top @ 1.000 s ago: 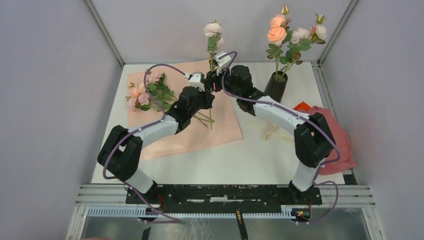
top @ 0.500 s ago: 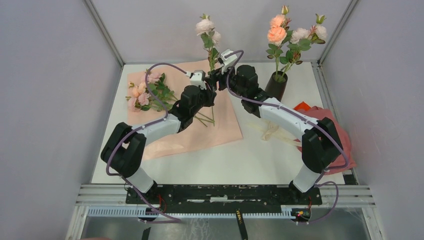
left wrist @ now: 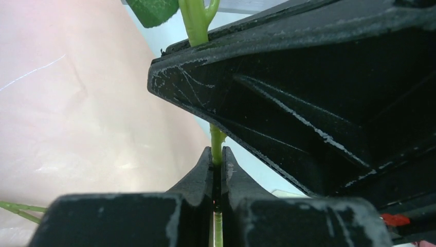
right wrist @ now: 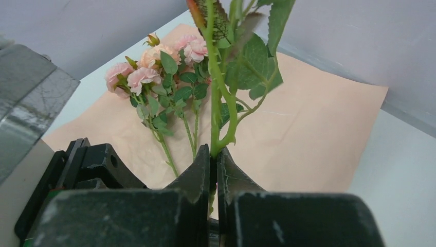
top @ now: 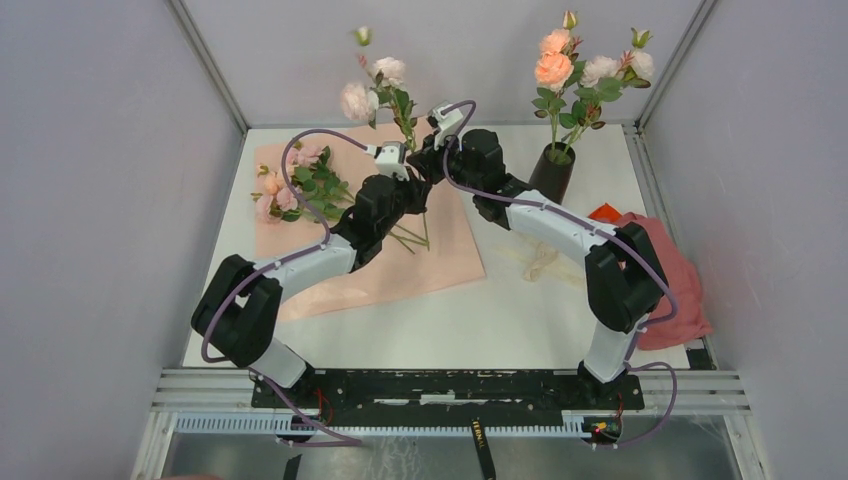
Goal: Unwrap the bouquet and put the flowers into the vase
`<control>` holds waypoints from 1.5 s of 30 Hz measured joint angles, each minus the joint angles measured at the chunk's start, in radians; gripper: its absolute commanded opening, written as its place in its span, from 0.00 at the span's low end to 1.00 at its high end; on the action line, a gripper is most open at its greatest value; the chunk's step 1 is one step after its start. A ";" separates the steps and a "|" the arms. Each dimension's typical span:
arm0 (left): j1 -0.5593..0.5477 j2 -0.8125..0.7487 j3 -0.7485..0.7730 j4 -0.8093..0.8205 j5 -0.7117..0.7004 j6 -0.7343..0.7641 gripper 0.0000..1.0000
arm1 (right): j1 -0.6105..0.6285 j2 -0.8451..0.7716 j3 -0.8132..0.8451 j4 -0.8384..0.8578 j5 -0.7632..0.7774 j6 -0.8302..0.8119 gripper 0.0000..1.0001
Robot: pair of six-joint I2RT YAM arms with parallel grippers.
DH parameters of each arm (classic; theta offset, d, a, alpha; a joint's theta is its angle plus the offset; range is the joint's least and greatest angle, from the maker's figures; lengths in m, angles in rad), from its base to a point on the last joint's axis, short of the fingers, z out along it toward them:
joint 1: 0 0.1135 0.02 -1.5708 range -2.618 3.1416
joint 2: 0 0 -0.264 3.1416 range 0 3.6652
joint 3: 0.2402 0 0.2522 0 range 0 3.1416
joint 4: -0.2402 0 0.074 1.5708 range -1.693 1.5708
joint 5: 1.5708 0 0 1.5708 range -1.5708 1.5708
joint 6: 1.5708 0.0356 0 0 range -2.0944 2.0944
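One of the flowers, a rose stem (top: 402, 105) with pale pink heads, stands above the table's back, leaning left. Both grippers hold it. My left gripper (top: 411, 168) (left wrist: 217, 155) is shut on the thin green stem (left wrist: 218, 138), low down. Just above it, my right gripper (top: 432, 152) (right wrist: 213, 152) is shut on the same stem (right wrist: 220, 92). The bouquet's pink wrapping paper (top: 440, 245) lies spread flat, with several more roses (top: 293, 185) (right wrist: 154, 64) on its far left part. The black vase (top: 552, 173) at the back right holds several roses (top: 565, 65).
A cream ribbon (top: 540, 262) lies loose on the table right of the paper. A pink-red cloth with an orange piece (top: 672, 275) sits at the right edge. Grey walls enclose the table on three sides.
The right gripper has closed on the stem that the left one held. The stem's flower heads have swung to the left.
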State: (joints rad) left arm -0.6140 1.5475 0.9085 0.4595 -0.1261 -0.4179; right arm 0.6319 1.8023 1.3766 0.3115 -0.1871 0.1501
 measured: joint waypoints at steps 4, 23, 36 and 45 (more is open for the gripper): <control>-0.002 0.000 0.000 0.014 -0.012 0.000 0.23 | -0.001 -0.013 -0.001 -0.003 0.005 0.003 0.00; -0.037 -0.069 -0.008 0.029 0.086 -0.037 0.96 | -0.081 -0.362 -0.037 0.044 0.277 -0.262 0.00; -0.036 0.008 -0.008 0.038 0.109 -0.040 0.95 | -0.419 -0.414 -0.113 0.251 0.243 -0.216 0.00; -0.036 0.058 -0.008 0.040 0.110 -0.040 0.94 | -0.549 -0.324 -0.200 0.333 0.134 -0.056 0.00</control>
State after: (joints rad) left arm -0.6502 1.6058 0.9001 0.4992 -0.0162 -0.4583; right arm 0.0826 1.4780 1.1763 0.6449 -0.0532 0.0944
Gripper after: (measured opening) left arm 0.944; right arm 0.026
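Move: About 29 cm to the right of the right hand and 4 cm farther out stands the black vase, its middle some 14 cm lower; both hands hold the white rose stem. The ribbon lies 27 cm right and 8 cm back, the remaining flowers about 20 cm left and 4 cm ahead, both on the table. From the left hand, just below on the stem, the vase is about 27 cm right and 5 cm ahead. Opening wide, the left hand lets go of the stem, then draws off a few centimetres right and back. The right hand keeps its pinch and swings the white rose some 31 cm right to above the vase, arching up about 22 cm, then sinking 7 cm while reaching slightly forward; its wrist turns about 40 degrees clockwise and tips upward. ##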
